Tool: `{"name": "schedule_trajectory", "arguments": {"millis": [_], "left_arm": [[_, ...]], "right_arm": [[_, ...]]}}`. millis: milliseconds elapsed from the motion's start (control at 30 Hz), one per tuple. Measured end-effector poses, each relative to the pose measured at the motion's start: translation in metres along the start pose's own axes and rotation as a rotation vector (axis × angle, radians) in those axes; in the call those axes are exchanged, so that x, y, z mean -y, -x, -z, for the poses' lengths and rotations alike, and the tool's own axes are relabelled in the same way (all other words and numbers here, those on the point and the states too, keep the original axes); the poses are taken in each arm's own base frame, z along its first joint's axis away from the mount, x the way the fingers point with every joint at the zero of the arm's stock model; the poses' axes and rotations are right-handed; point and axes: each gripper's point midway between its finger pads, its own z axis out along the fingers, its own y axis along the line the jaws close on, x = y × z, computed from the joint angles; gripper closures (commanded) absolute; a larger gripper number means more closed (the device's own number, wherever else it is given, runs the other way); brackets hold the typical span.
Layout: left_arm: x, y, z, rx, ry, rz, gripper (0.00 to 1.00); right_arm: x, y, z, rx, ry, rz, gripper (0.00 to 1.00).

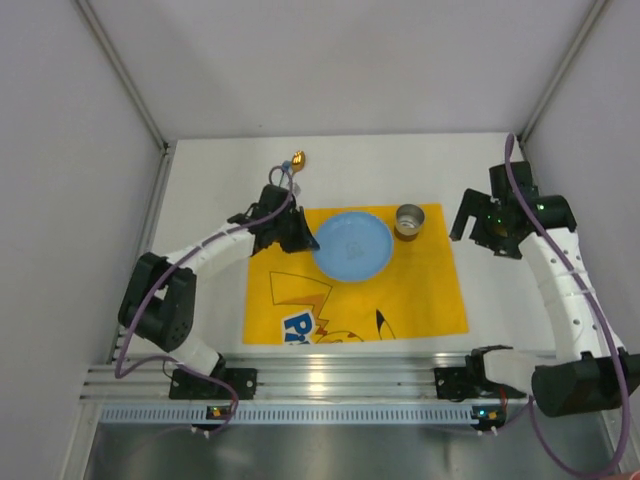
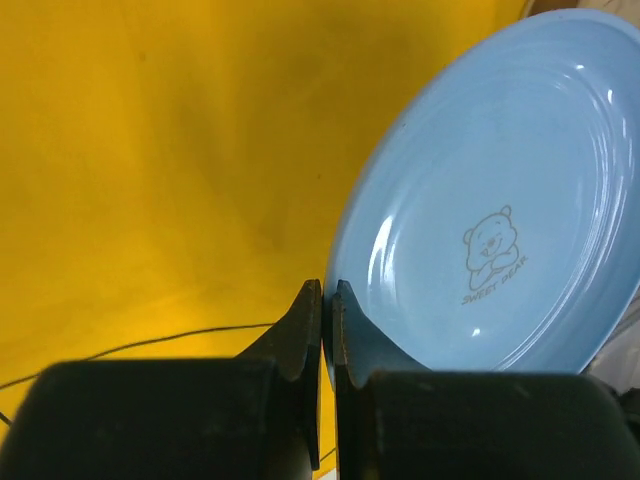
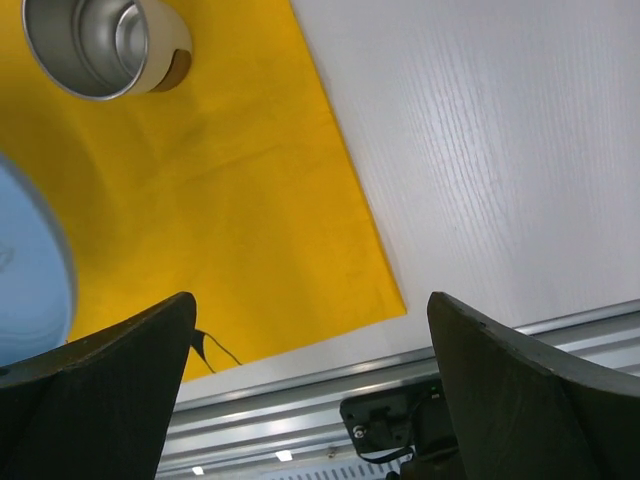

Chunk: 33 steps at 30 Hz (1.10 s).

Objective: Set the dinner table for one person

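Note:
A light blue plate (image 1: 350,247) with a bear print is held above the yellow placemat (image 1: 400,290), which is spread on the white dinner table (image 1: 220,170). My left gripper (image 1: 310,240) is shut on the plate's left rim. In the left wrist view the two fingers (image 2: 308,325) pinch the edge of the plate (image 2: 480,220). A steel cup (image 1: 409,221) stands on the mat just right of the plate. My right gripper (image 1: 465,226) hovers open and holds nothing, right of the cup, over the mat's right edge (image 3: 370,250). The cup (image 3: 105,45) shows at the top left of the right wrist view.
A gold spoon (image 1: 297,158) lies on the bare table behind the mat, near the left arm's cable. The ribbed aluminium rail (image 1: 330,385) runs along the near edge and carries both arm bases. Grey walls close in the left, right and back sides.

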Motion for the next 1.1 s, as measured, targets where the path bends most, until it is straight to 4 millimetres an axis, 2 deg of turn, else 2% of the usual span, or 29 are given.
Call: {"name": "schedule_trajectory", "arguments": {"millis": [33,167,233,300,367,400,500,567,633,733,833,900,967,1000,1100], "left_arm": [[0.000,-0.018,-0.004,-0.034,0.020,-0.013,1.00],[-0.004,-0.066,-0.013,-0.104,0.085,-0.049,1.00],[-0.008,-0.080,-0.016,-0.115,0.119,-0.063,0.73],[-0.013,-0.090,-0.017,-0.119,0.157,-0.069,0.57],[-0.017,-0.093,-0.017,-0.107,0.196,-0.072,0.46],[-0.019,-0.092,-0.017,-0.096,0.216,-0.072,0.36],[-0.034,-0.081,-0.006,-0.044,0.312,-0.076,0.26],[-0.039,-0.060,0.009,0.022,0.369,-0.082,0.21],[-0.036,-0.023,0.025,0.116,0.385,-0.078,0.21],[-0.033,0.059,0.050,0.298,0.388,-0.065,0.21],[-0.043,0.136,0.061,0.423,0.426,-0.077,0.24],[-0.050,0.174,0.052,0.455,0.447,-0.095,0.25],[-0.062,0.200,0.027,0.453,0.459,-0.123,0.25],[-0.069,0.208,0.013,0.443,0.464,-0.135,0.26],[-0.098,0.212,-0.034,0.367,0.490,-0.151,0.27]], "right_arm": [[0.001,-0.004,0.004,0.007,0.015,0.004,0.00],[0.005,-0.022,0.015,0.001,0.051,0.012,0.00],[0.006,-0.031,0.018,-0.008,0.070,0.013,0.00],[0.006,-0.041,0.020,-0.023,0.090,0.014,0.00],[0.005,-0.050,0.023,-0.035,0.111,0.021,0.00],[0.005,-0.053,0.024,-0.036,0.118,0.023,0.00],[0.003,-0.058,0.031,-0.026,0.151,0.022,0.00],[0.003,-0.062,0.035,-0.017,0.169,0.020,0.00],[0.004,-0.064,0.040,-0.007,0.179,0.016,0.00],[0.004,-0.065,0.044,0.008,0.193,0.007,0.00],[0.004,-0.069,0.040,-0.010,0.191,-0.009,0.00],[0.003,-0.072,0.036,-0.032,0.181,-0.019,0.00],[0.002,-0.072,0.031,-0.054,0.168,-0.027,0.00],[0.001,-0.072,0.027,-0.074,0.158,-0.030,0.00],[0.001,-0.070,0.014,-0.126,0.113,-0.039,0.00]]}}
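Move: The left gripper still holds the plate by its left rim. The spot for the plate on the yellow placemat has its middle about 7 cm back, 13 cm right and 8 cm below that hand. The cup stands some 9 cm ahead and 29 cm right; the fork lies about 23 cm ahead and 10 cm left, the spoon 25 cm ahead and 7 cm left. From the right hand the plate's spot is roughly 2 cm ahead, 30 cm left, 18 cm below. Bring the left gripper back about 7 cm and down 6 cm to set the plate on the placemat, and open the fingers to let go of its rim. Then rise and swing forward some 28 cm and leftward, fingers wide, turning them from rightward to more downward, and begin sinking over the fork and spoon. Draw the empty right hand back about 7 cm. ##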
